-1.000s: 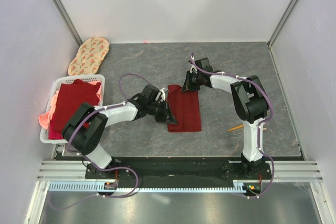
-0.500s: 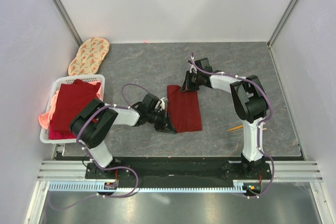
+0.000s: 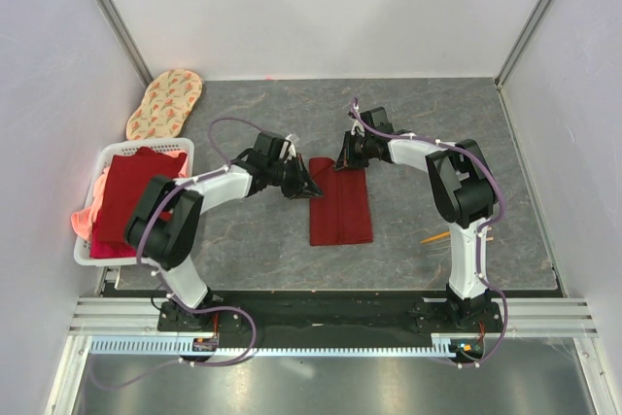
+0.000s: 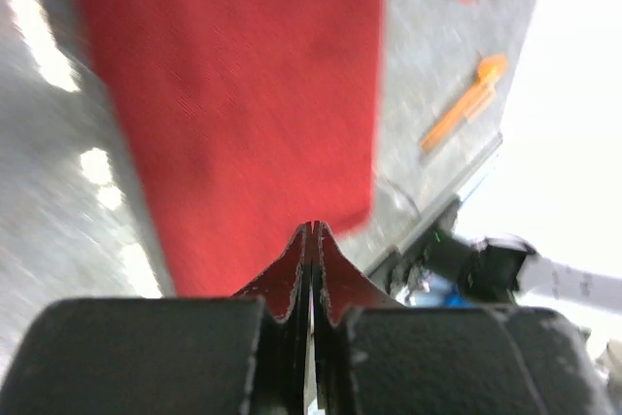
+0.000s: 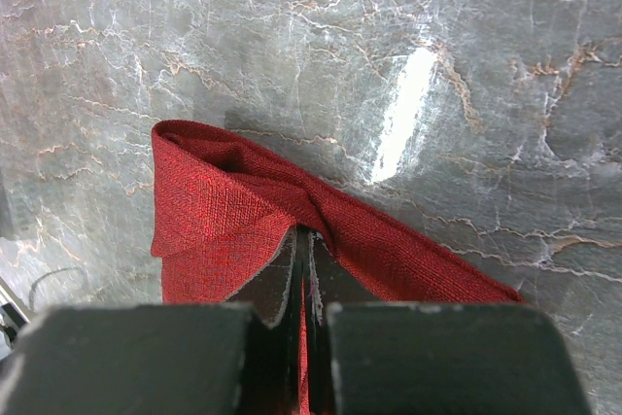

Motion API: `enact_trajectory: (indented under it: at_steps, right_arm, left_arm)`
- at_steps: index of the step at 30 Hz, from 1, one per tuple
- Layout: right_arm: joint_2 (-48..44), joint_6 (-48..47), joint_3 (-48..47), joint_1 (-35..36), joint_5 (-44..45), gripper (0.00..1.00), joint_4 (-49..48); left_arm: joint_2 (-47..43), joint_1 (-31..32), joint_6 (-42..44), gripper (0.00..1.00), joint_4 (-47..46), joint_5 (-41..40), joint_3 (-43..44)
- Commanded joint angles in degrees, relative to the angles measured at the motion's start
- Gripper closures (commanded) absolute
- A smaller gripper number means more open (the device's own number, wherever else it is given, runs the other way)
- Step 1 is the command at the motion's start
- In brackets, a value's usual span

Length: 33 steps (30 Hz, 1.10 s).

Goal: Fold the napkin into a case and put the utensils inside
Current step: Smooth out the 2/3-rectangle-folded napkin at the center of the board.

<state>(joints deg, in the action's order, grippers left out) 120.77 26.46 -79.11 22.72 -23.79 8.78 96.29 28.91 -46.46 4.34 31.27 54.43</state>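
Observation:
The dark red napkin (image 3: 342, 211) lies on the table folded into a long flat rectangle. My left gripper (image 3: 315, 189) is shut, its tips low over the napkin's (image 4: 243, 94) left edge near the far end; I see nothing between its jaws (image 4: 313, 228). At the far edge, my right gripper (image 3: 347, 160) is shut on the napkin. In the right wrist view a raised, twisted corner of the napkin (image 5: 214, 211) wraps the right gripper (image 5: 303, 232), with cloth between the jaws. Orange utensils lie by the right arm, partly hidden; the left wrist view also shows these utensils (image 4: 466, 104).
A white basket (image 3: 107, 155) with bright red and pink cloths stands at the left edge. An oval beige patterned mat (image 3: 165, 104) lies at the back left corner. White walls close in the table on three sides.
My left gripper has slid from the napkin's near left corner up along its left edge toward the far end. The right gripper has stayed put on the far edge.

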Motion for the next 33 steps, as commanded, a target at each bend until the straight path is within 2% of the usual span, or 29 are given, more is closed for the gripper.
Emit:
enact_trajectory:
  at_steps: [1, 7, 13, 16, 20, 23, 28, 33]
  right_arm:
    - [0.60, -1.67, -0.17, -0.13, 1.91, 1.00, 2.56]
    - [1.40, -1.67, 0.01, -0.22, 1.55, 1.00, 2.12]
    - [0.70, -1.50, 0.27, -0.13, 1.29, 1.00, 1.86]
    - [0.43, -1.23, 0.01, -0.13, 1.11, 1.00, 1.77]
    - [0.61, -0.71, -0.52, -0.13, 0.85, 1.00, 1.77]
    - [0.52, -0.36, -0.52, -0.13, 0.85, 1.00, 1.77]
    - [-0.45, -0.97, 0.10, -0.13, 0.85, 1.00, 2.39]
    - [-0.89, -1.84, 0.01, -0.13, 1.20, 1.00, 3.35]
  left_arm:
    - [7.49, -2.45, 3.04, 0.98, -0.65, -2.87, 4.35]
    - [15.16, -3.86, 4.71, 0.98, -2.32, -2.44, 7.09]
    - [3.33, -1.93, 5.67, 0.98, 1.37, -7.27, 4.28]
    - [-1.61, 0.44, 4.80, 0.97, 2.34, -6.84, 2.70]
    - [-1.55, 3.87, 2.43, 0.97, 0.59, -4.02, -1.16]
    - [0.03, 4.14, -0.30, 0.98, -4.15, -2.79, -7.93]
    - [2.58, 4.14, 2.50, 0.98, -7.42, -0.77, -13.48]
    - [-4.07, 4.14, 3.13, 0.98, -4.69, -0.60, -13.39]
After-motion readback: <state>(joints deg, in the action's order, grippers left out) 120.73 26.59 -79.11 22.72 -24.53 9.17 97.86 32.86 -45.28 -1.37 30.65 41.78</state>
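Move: The napkin's left edge, where I dip first, runs about 3 cm ahead, 2 cm to the left and 7 cm below my left hand; its near left corner is roughly 10 cm back and 2 cm left, the napkin's middle 3 cm ahead and 4 cm right, both equally low. The utensils lie some 29 cm right and 8 cm back. From my right hand, at the far edge, the napkin's middle is about 10 cm straight back and 1 cm lower. With its fingers shut, my left hand dips some 7 cm, easing forward to the height of the cloth by the left edge, then lifts clear and swings back about 10 cm towards the near left corner. It comes down again to set its fingertips on the napkin just inside that edge. My right hand keeps its closed tips on the far edge, still. ##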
